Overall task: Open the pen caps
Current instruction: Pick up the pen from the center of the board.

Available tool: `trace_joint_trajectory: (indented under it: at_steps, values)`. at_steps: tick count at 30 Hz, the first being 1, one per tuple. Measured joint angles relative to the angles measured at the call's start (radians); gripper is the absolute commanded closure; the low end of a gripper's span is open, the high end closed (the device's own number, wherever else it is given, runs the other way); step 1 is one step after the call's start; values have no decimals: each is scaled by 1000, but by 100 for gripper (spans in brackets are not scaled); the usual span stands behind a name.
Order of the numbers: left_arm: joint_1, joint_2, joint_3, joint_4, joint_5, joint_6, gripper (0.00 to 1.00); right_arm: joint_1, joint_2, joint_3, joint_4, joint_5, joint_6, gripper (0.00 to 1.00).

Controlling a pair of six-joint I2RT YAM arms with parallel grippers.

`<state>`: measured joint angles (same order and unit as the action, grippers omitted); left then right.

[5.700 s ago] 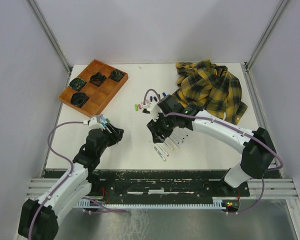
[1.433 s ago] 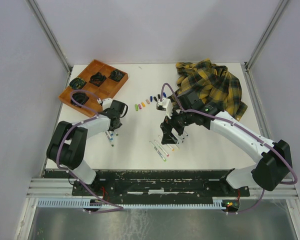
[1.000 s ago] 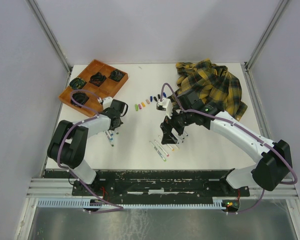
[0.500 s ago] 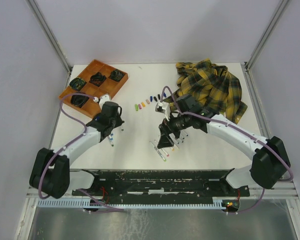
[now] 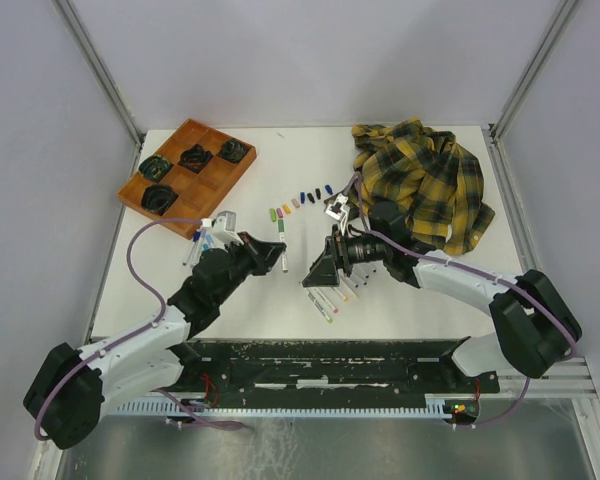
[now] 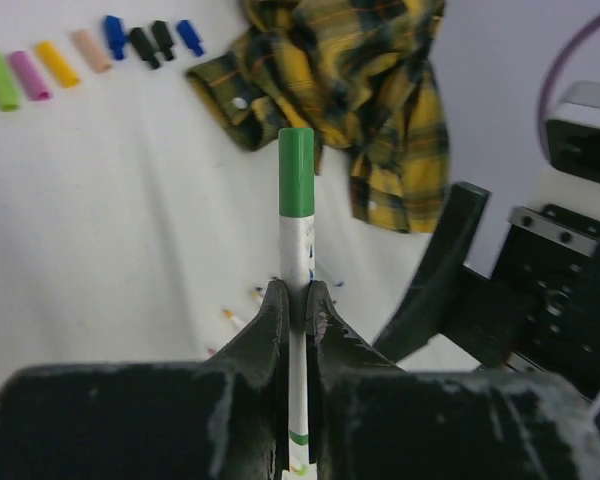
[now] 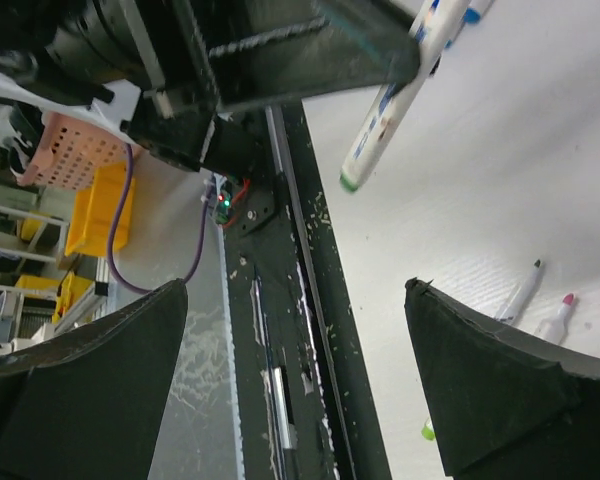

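My left gripper (image 6: 296, 292) is shut on the white barrel of a marker (image 6: 297, 250) whose green pen cap (image 6: 296, 172) points away from the camera. In the top view the left gripper (image 5: 268, 256) holds this marker (image 5: 282, 246) above the table's middle. My right gripper (image 5: 316, 272) faces it from the right, open and empty. In the right wrist view the right gripper (image 7: 295, 290) has its jaws wide apart, with the held marker (image 7: 390, 100) above them. A row of loose pen caps (image 5: 300, 200) lies on the table, also in the left wrist view (image 6: 55, 62).
Several uncapped markers (image 5: 332, 295) lie under the right gripper. More markers (image 5: 198, 243) lie at the left. A wooden tray (image 5: 202, 190) with dark items sits at the back left. A yellow plaid shirt (image 5: 425, 180) is heaped at the back right.
The left arm has carried the green-capped marker from the left side toward the middle. The right gripper has swung round to face it, still open.
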<state>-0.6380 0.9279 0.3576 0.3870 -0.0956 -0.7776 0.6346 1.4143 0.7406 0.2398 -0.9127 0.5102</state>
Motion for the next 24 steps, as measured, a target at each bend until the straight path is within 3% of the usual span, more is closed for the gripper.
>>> trace_joint_trajectory:
  at_steps: [6, 12, 24]
  values:
    - [-110, 0, -47, 201, -41, -52, 97, -17, -8, -21, 148, -4, 104, 3]
    - [-209, 31, -60, 364, -109, -76, 97, -21, -8, -29, 188, 1, 150, 5]
    - [-310, 105, -70, 528, -193, -90, 97, -40, -9, -33, 221, 2, 207, 37]
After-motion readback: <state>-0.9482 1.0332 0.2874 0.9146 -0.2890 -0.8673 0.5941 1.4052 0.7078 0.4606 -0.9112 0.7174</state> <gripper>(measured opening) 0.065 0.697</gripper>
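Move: The left gripper already holds the green-capped pen. The open right gripper lies about 9 cm to its right, 4 cm back and roughly level, so the pen is some 9 cm left of the right gripper and 4 cm ahead. The uncapped pens lie some 16 cm below, about 12 cm right of the left gripper and 5 back, and 3 cm right of the right one and 1 back. The green cap is 18 cm ahead of the left gripper, 4 left and 16 below. Bring the left gripper up and to the right about 6 cm each, drawing back some 4 cm, towards the right gripper; keep the pen pinched by its barrel and roll the wrist some 20 degrees, left side down. Raise the right gripper about 3 cm, easing forward, then begin closing its fingers, by roughly a quarter, around the pen's lower end. ##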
